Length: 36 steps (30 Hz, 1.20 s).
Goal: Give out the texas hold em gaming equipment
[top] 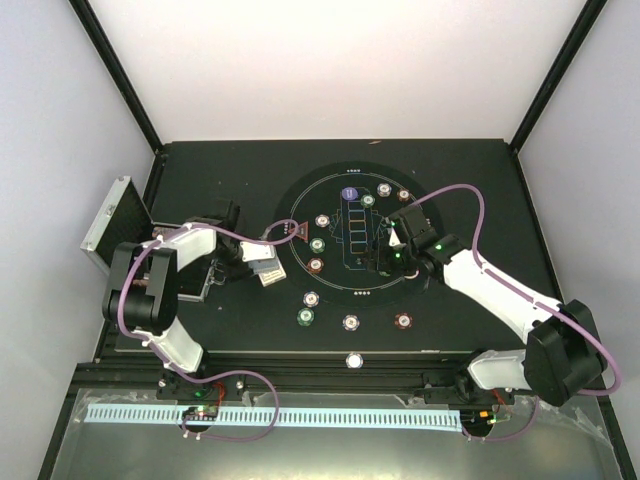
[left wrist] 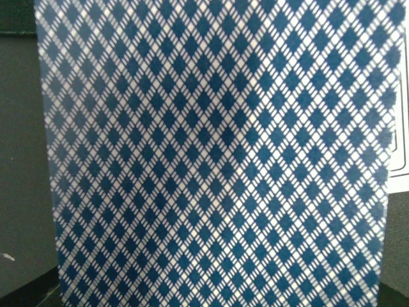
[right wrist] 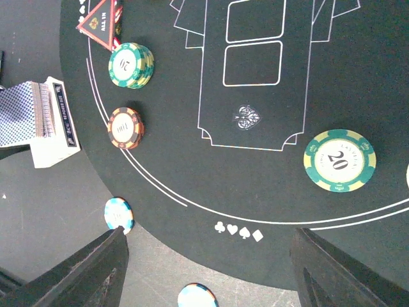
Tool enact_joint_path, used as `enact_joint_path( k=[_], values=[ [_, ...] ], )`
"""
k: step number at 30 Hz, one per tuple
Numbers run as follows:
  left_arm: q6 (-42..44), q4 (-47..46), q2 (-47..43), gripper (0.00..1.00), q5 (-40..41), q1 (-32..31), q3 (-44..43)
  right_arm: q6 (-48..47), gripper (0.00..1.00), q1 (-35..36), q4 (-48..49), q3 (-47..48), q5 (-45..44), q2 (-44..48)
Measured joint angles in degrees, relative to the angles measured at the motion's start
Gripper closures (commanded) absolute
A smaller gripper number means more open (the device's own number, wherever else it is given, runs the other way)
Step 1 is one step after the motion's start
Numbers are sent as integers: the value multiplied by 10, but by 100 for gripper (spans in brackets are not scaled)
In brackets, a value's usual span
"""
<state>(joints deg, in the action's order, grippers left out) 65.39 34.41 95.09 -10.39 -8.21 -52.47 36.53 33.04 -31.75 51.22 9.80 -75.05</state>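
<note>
A blue diamond-patterned playing card back (left wrist: 211, 153) fills the left wrist view and hides the fingers. My left gripper (top: 258, 262) is shut on the playing cards (top: 266, 270) just off the left edge of the round mat (top: 440, 225); the same cards (right wrist: 29, 115) show in the right wrist view. My right gripper (right wrist: 211, 262) (top: 385, 258) hangs open over the mat's right half with nothing between its fingers. Poker chips ring the mat, such as a green one (right wrist: 339, 160), a green stack (right wrist: 131, 64) and a red-brown one (right wrist: 125, 127). Up at the mat's left rim lies a red triangle marker (top: 297, 231).
A silver ribbed case (top: 108, 225) stands open at the far left. On the mat's far side sits a purple button disc (top: 350, 193). A white disc (top: 354, 360) lies near the front edge. Pale chips (right wrist: 119, 214) lie just off the mat's rim near my right fingers.
</note>
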Motion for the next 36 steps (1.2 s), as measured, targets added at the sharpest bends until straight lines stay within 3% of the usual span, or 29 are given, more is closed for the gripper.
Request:
enact_joint_path(
  k=[20, 27, 36],
  values=[
    [18, 81, -48, 99, -37, 7, -28, 28, 30, 1, 65, 0, 81, -13],
    [20, 114, -74, 98, -59, -2, -37, 64, 29, 18, 131, 0, 140, -32],
    [14, 157, -123, 98, -84, -52, -65, 152, 29, 76, 284, 0, 223, -94]
  ],
)
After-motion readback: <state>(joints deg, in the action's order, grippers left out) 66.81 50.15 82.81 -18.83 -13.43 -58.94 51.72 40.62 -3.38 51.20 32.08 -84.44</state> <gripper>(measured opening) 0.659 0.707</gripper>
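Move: The left hand still grips the card deck, whose middle is some 4 cm to its right. It is to meet the right gripper, roughly 33 cm right, 3 cm back and 10 cm higher. The card box sits about 6 cm right, 3 cm back and 2 cm below the left hand. From the right hand the deck lies about 29 cm left, 2 cm forward and 10 cm down; the single orange chip is about 16 cm left, 1 cm forward and 11 cm down. Keeping its pinch on the deck's edges, the left hand lifts it some 9 cm off the card box, then swings right about 5 cm and eases back about 3 cm. The empty right hand, fingers staying wide, closes in on the deck: slowly at first, then quickly, about 13 cm left and 4 cm up, rolling some 30 degrees so that its fingers swing up towards the left. ##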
